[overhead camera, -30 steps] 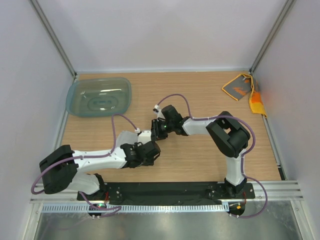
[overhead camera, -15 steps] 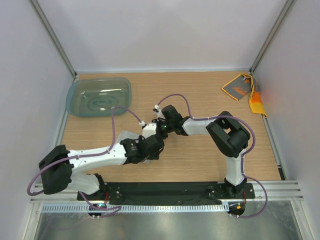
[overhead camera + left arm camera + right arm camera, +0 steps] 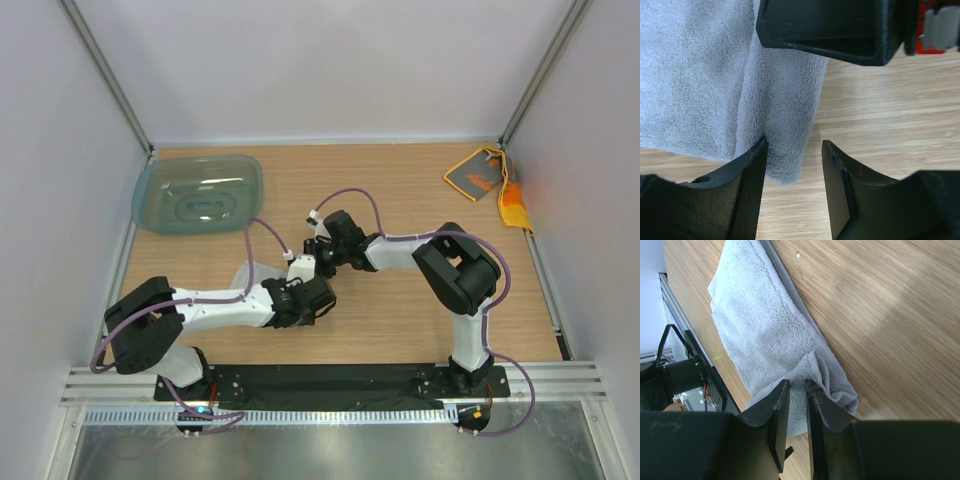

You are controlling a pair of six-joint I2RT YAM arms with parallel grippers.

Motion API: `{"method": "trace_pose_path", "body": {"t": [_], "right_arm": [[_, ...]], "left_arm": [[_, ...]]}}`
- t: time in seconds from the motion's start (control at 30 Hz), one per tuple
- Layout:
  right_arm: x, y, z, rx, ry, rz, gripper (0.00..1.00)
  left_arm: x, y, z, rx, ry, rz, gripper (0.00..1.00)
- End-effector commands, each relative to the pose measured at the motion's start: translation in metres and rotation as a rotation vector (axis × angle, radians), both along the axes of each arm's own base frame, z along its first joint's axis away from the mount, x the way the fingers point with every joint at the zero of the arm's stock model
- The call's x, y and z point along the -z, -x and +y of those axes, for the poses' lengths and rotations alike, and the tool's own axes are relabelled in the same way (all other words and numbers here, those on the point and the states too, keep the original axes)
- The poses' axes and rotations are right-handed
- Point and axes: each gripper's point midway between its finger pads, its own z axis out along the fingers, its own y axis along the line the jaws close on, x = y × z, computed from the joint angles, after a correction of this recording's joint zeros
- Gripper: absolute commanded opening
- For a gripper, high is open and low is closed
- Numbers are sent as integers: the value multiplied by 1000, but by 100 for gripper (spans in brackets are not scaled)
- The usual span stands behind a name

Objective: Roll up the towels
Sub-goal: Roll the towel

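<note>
The light grey towel (image 3: 765,335) lies partly folded on the wooden table, mostly hidden under the arms in the top view, where a pale patch of the grey towel (image 3: 247,274) shows. My right gripper (image 3: 797,384) is shut on a bunched fold at its end. My left gripper (image 3: 794,145) is open and low over the towel's (image 3: 700,75) corner: one finger rests on the cloth, the other over bare wood. In the top view the left gripper (image 3: 312,297) sits just in front of the right gripper (image 3: 318,258). The orange towel (image 3: 480,176) lies crumpled at the back right.
A translucent teal tub (image 3: 198,193) sits upright at the back left. White walls and metal frame posts enclose the table (image 3: 400,330). The black base rail (image 3: 330,380) runs along the near edge.
My left arm has swung in, its gripper barely moving, uncovering a patch of grey cloth. The right gripper has kept its place and grip.
</note>
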Motion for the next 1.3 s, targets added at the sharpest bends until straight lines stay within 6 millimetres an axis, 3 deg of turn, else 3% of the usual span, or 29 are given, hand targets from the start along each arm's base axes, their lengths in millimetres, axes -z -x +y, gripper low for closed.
{"method": "trace_pose_path", "body": {"t": [0.0, 0.37, 0.63, 0.77, 0.87, 0.97, 1.07, 1.27], "right_arm": [[14, 3, -7, -9, 42, 15, 27], [9, -8, -5, -6, 35, 16, 27], [-8, -31, -7, -3, 35, 5, 27], [-13, -38, -6, -8, 40, -7, 27], [-17, -41, -7, -4, 42, -11, 27], [-18, -45, -17, 19, 59, -19, 27], [-30, -55, -35, 69, 94, -80, 27], [-63, -82, -94, 249, 248, -179, 27]], "left_arm": [[12, 9, 15, -31, -31, 23, 49], [21, 30, 34, -34, 1, 77, 45], [47, 46, 48, 1, -106, 175, 36], [53, 48, 47, 6, -135, 203, 36], [57, 48, 48, -3, -167, 215, 27], [57, 46, 51, -10, -198, 214, 9], [50, 40, 45, -7, -196, 197, 4], [26, 33, 4, 47, -61, 194, 0]]}}
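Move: The near end of the towel's rolled edge lies between the left hand's open fingers, about 1 cm to the left and 1 cm below, level fore and aft. From that hand, the towel's flat part is some 9 cm left and 5 cm ahead; the right gripper, on the roll's far part, is about 9 cm ahead and 2 cm right. From the right hand, the near end is some 9 cm back, 3 cm left and 1 cm below. The towel roll's near end gets pinched by the left hand, which eases about 1.5 cm left and a little back, sinks, then shuts its half-open fingers across it. At the far part the right hand, its narrow finger gap unchanged, comes free: first forward about 4 cm, then rightward and up as well, tilting slightly, ending some 9 cm off, clear of the towel. ##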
